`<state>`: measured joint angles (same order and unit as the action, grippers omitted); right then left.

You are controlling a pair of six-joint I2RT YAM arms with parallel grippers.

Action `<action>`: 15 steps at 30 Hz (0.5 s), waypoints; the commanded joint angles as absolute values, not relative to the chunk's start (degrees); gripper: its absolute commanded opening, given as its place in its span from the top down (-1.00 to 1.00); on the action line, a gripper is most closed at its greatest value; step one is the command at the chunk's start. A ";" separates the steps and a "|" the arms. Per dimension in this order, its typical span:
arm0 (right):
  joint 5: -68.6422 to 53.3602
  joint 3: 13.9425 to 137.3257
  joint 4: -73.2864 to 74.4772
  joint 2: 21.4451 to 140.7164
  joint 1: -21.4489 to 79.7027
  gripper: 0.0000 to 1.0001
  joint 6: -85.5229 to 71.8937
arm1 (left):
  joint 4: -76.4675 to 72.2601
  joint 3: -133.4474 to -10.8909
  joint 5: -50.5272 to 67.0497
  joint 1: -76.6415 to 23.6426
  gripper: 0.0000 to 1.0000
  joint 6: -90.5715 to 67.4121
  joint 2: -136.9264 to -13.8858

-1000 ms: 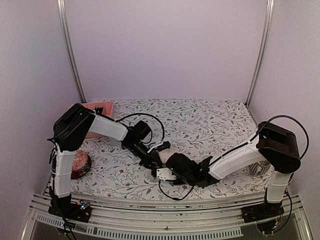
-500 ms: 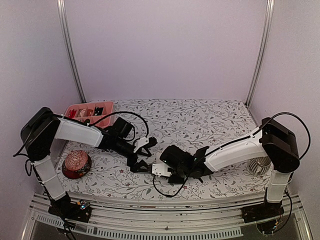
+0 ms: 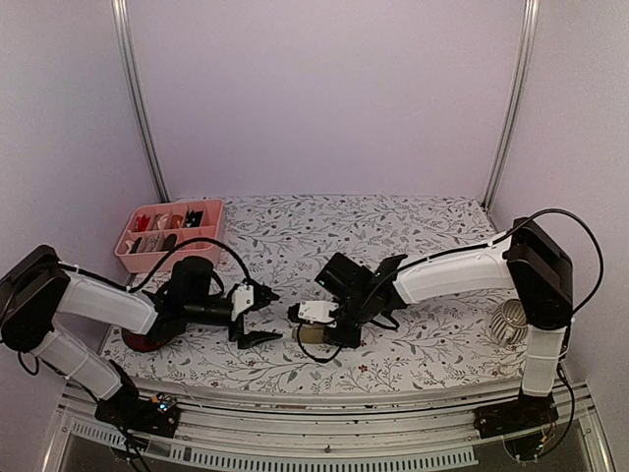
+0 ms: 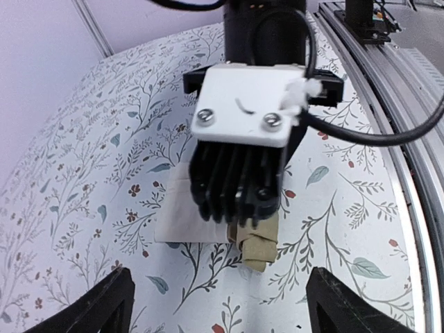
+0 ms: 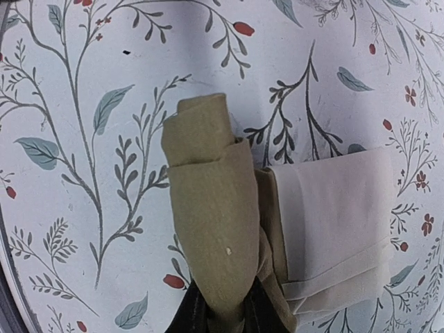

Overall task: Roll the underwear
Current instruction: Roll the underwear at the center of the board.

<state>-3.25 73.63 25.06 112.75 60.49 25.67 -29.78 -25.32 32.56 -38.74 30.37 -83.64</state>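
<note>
The tan-beige underwear (image 5: 208, 201) lies rolled into a tight bundle on the floral cloth, with its pale band (image 5: 333, 215) folded flat beside it. My right gripper (image 5: 223, 316) is shut on the near end of the roll. In the top view the underwear (image 3: 305, 336) shows as a small tan patch under the right gripper (image 3: 316, 332), front centre. My left gripper (image 3: 263, 316) stands open a short way to the left, apart from the roll. In the left wrist view its fingertips (image 4: 104, 305) frame the tan roll (image 4: 260, 248), and nothing is between them.
A pink compartment tray (image 3: 133, 248) with small items sits at the back left. A dark red bowl (image 3: 138, 340) lies partly hidden behind the left arm. A metal ribbed object (image 3: 508, 321) stands by the right arm's base. The table's front rail (image 4: 409, 139) runs close by.
My left gripper has opened, let go of the roll and drawn back to the left. My right gripper has kept its hold and shifted the roll slightly left and toward the front.
</note>
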 commanded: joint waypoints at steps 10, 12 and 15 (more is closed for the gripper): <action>-23.56 82.85 43.77 124.52 55.98 0.85 25.94 | -48.00 -16.34 16.41 -51.89 -0.27 45.47 -83.11; -24.77 83.80 44.74 125.45 55.85 0.85 26.31 | -50.47 -16.09 12.63 -53.83 -0.28 46.58 -85.03; -25.77 84.56 45.40 126.43 55.86 0.85 26.69 | -54.52 -16.24 5.50 -57.24 -0.39 48.37 -88.69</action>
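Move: The underwear's tan roll lies some 9 cm to the left hand's right, about 2 cm back and 8 cm below; its white flap is about as far right but 4 cm ahead of that hand and 9 cm below. The right hand already pinches the roll near its right end, so the roll's middle is about 4 cm to its left and 1 cm below, with the flap some 6 cm ahead, 4 cm left and 2 cm below. Left hand arcs about 5 cm back and right towards the roll, fingers narrowing; right keeps its pinch, tilting 20 degrees. ##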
